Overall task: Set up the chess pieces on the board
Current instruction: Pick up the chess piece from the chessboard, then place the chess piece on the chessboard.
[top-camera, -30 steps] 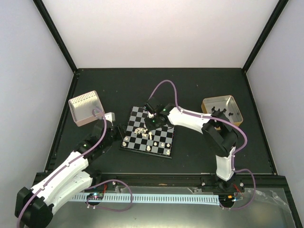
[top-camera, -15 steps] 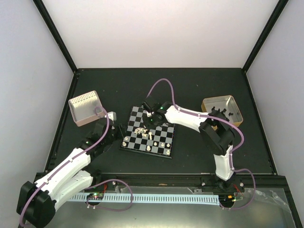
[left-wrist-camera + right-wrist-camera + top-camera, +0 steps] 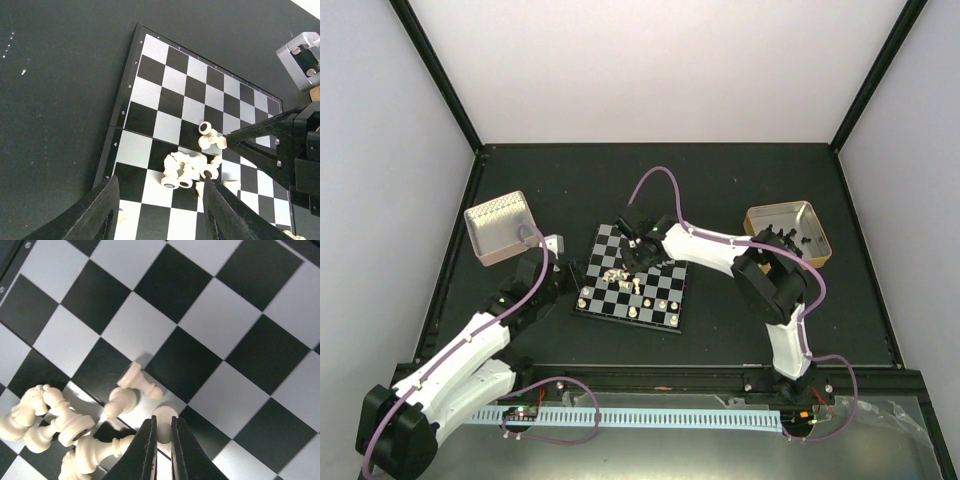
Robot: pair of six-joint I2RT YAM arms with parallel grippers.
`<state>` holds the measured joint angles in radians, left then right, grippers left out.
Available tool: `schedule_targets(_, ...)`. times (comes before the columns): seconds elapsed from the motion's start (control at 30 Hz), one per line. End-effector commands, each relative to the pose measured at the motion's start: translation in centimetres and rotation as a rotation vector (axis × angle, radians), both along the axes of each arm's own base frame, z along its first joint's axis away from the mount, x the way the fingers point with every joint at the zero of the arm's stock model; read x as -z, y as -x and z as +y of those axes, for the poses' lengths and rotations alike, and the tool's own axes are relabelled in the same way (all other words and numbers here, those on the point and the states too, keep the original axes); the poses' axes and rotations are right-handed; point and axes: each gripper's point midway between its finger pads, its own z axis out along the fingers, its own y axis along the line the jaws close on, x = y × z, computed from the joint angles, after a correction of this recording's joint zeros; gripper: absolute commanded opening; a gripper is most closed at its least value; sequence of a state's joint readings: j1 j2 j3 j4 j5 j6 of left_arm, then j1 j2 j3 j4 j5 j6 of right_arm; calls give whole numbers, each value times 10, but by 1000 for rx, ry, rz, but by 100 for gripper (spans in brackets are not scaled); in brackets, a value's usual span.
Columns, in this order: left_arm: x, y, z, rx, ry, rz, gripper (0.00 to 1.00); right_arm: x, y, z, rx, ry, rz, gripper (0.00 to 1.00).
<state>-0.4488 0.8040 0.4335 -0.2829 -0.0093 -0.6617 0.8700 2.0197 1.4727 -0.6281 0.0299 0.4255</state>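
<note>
The board (image 3: pixel 658 290) lies mid-table, checkered black and silvery-grey. A heap of cream chess pieces (image 3: pixel 618 275) lies toppled on its left half, and a few more stand along its near edge (image 3: pixel 665 319). My right gripper (image 3: pixel 162 432) is shut on one cream piece (image 3: pixel 165 416) at the right edge of the heap, close above the board; a pawn (image 3: pixel 141 382) lies just beside it. My left gripper (image 3: pixel 160 210) is open above the board's (image 3: pixel 165 80) left near corner, its fingers apart from the heap (image 3: pixel 190 167) and holding nothing.
A pale tin (image 3: pixel 500 226) sits far left of the board. A tan tin (image 3: pixel 787 232) holding small black pieces sits to the right, beside the right arm's elbow. Black frame posts and white walls bound the dark table.
The right gripper has shifted slightly left over the heap and shut on a cream piece. The left arm has shifted a little to the right; its jaws stay as wide as before.
</note>
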Motion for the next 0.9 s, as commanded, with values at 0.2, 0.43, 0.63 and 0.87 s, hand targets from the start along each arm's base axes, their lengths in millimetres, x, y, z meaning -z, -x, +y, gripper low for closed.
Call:
schedule_targets(0.2, -22, -4, -5, 33, 22, -53, 49, -50, -4, -15, 33, -19, -132, 4)
schedule_targets(0.43, -24, -3, 3, -12, 22, -63, 50, -44, 44, -9, -94, -4, -47, 4)
schedule_targets(0.63, -24, -2, 5, -23, 30, -65, 51, -22, 82, -9, -180, 55, 32, 4)
schedule_targets(0.87, -20, -1, 3, -18, 38, -52, 51, -8, 98, -6, -226, 82, 76, 4)
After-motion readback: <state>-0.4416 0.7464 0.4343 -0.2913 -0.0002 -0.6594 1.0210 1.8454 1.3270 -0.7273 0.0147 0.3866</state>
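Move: The right hand already pinches the upright white pawn; the empty square it is taken to, just in front of the standing back-row piece, lies about 10 cm back, 1 cm right and 2 cm lower. From that hand, a lying tall piece is 7 cm back and 1 cm right, the lying knight 7 cm back and 2 cm left, the back-row piece 13 cm straight back. From the left hand the square is roughly 6 cm back, 13 cm right and 10 cm below. Keeping its pinch on the pawn's head, the right hand lifts the pawn off the board, about 5 cm up with a slight sway to the right. It then sweeps back some 9 cm towards the robot's side of the board, passing over the lying tall piece and sinking about 3 cm as it goes, turning some 10 degrees counter-clockwise and slowing as it nears the empty square in front of the back-row piece. ##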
